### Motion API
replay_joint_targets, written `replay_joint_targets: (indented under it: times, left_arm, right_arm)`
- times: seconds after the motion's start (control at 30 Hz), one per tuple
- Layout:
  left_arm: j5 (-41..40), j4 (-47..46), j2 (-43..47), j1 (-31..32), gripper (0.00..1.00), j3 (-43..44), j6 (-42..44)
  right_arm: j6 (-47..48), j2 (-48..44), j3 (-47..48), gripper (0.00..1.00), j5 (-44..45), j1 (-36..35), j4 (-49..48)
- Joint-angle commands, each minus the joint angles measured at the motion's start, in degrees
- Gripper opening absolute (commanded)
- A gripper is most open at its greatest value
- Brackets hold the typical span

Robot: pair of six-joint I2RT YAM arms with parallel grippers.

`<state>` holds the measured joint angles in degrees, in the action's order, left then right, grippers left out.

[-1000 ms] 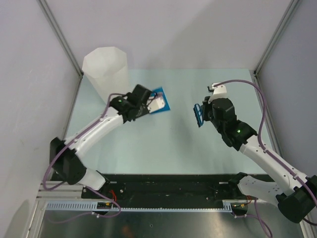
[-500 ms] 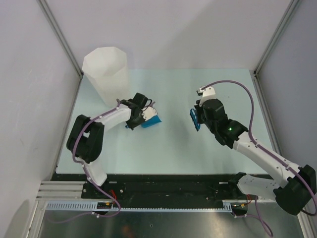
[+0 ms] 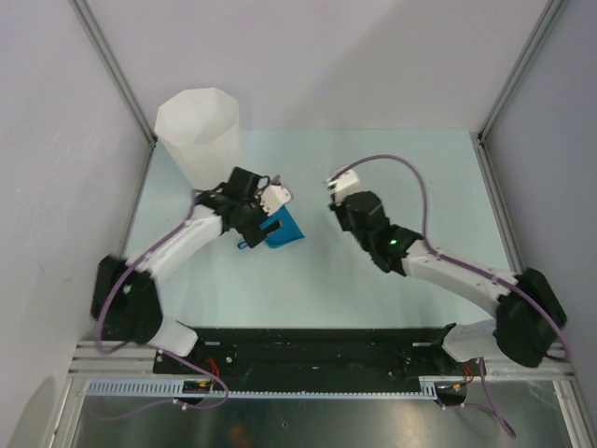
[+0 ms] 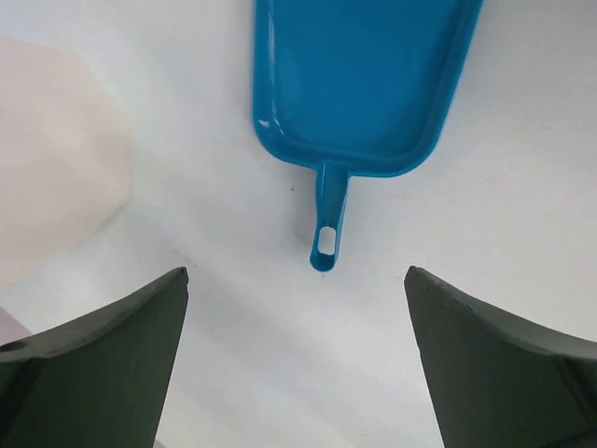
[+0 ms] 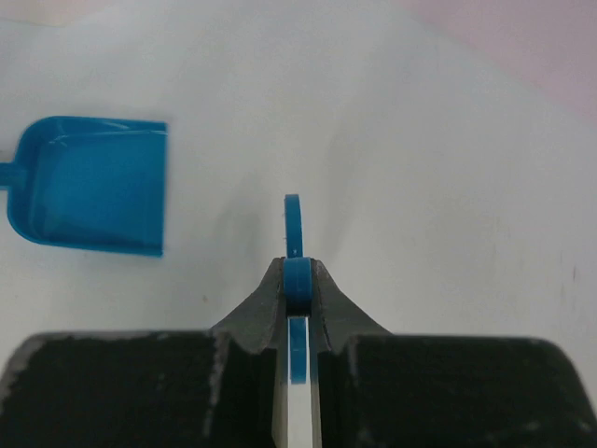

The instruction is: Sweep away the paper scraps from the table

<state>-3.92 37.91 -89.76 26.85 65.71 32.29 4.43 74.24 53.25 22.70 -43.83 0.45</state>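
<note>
No paper scraps show in any view. A blue dustpan [image 3: 284, 230] lies flat on the mint-green table [image 3: 392, 168], left of centre. In the left wrist view its tray [image 4: 359, 84] looks empty and its handle [image 4: 327, 224] points back at me. My left gripper [image 4: 297, 273] hovers just behind that handle, open wide, touching nothing. My right gripper [image 5: 297, 273] is shut on the thin blue brush handle [image 5: 293, 224], seen edge-on, right of the dustpan [image 5: 93, 187] and apart from it.
A tall white faceted bin [image 3: 198, 135] stands at the table's back left corner, close behind the left arm. Grey walls with metal posts close in the left, back and right sides. The right arm [image 3: 448, 271] stretches across the table's middle right.
My left gripper has opened and let go of the dustpan, which now rests on the table. My right gripper has moved left toward the centre with the brush.
</note>
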Motion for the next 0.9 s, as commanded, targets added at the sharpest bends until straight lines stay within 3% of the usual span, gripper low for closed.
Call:
replay_joint_targets:
  times: [0.0, 0.07, 0.2, 0.43, 0.53, 0.63, 0.67, 0.7, 0.83, 0.87]
  left_arm:
    - [13.4, -0.5, 18.1, -2.9, 1.00, -3.1, -3.6]
    - [17.3, -0.6, 22.8, -7.2, 1.00, -6.6, -3.7]
    - [22.0, -0.9, 30.3, -15.8, 1.00, -12.2, -4.0]
    - [22.1, -1.3, 31.0, -22.4, 1.00, -18.2, -4.8]
    - [22.1, -1.6, 30.6, -23.8, 1.00, -18.3, -4.8]
    - [21.9, -2.0, 29.9, -24.7, 1.00, -18.4, -4.9]
    - [21.9, -2.0, 29.6, -25.0, 1.00, -18.5, -5.0]
    - [21.6, -2.0, 29.6, -25.4, 1.00, -18.4, -5.0]
    - [20.9, -2.1, 29.0, -25.6, 1.00, -17.8, -5.1]
    - [20.9, -2.1, 28.9, -25.6, 1.00, -17.7, -5.1]
  right_arm:
    - [18.0, 8.6, -0.4, 0.00, 5.1, -8.4, -23.6]
    - [22.5, 14.3, -0.1, 0.00, 4.4, -12.6, -33.5]
    - [33.0, 23.2, 3.2, 0.00, 2.3, -17.3, -40.4]
    - [50.6, 40.4, 9.9, 0.00, 7.8, -21.5, -52.2]
    - [54.7, 45.5, 12.0, 0.00, 8.9, -22.6, -52.5]
    - [52.5, 46.1, 12.3, 0.03, 8.4, -23.4, -47.0]
    - [49.7, 45.7, 12.3, 0.10, 8.3, -23.6, -45.5]
    - [47.9, 44.3, 12.3, 0.37, 8.2, -23.8, -43.7]
    - [39.2, 36.8, 12.3, 0.99, 3.7, -24.3, -30.5]
    - [37.4, 34.9, 12.3, 1.00, 1.9, -24.4, -28.2]
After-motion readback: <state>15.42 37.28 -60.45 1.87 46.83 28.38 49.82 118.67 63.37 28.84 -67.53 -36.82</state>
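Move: The right hand holds the brush; the dustpan it is taken to lies flat on the table some 18 cm to the left, 2 cm farther out and about 19 cm below. From the open, empty left hand the pan's middle is about 4 cm ahead, 7 cm to the right and 8 cm down, its handle almost straight below, 7 cm down and 1 cm to the left. The white bin stands roughly 15 cm ahead and 9 cm to the left of the left hand. The right arm carries the brush some 22 cm left and about 12 cm down onto the dustpan, swinging its fingers more to the left and rolling the hand left side down, then opens wide from nearly shut to let go of the brush. Meanwhile the left hand, fingers still open, clears the spot by lifting about 10 cm off the handle, backing away to the left and towards its base, and sinking again to hold beside the dustpan. ##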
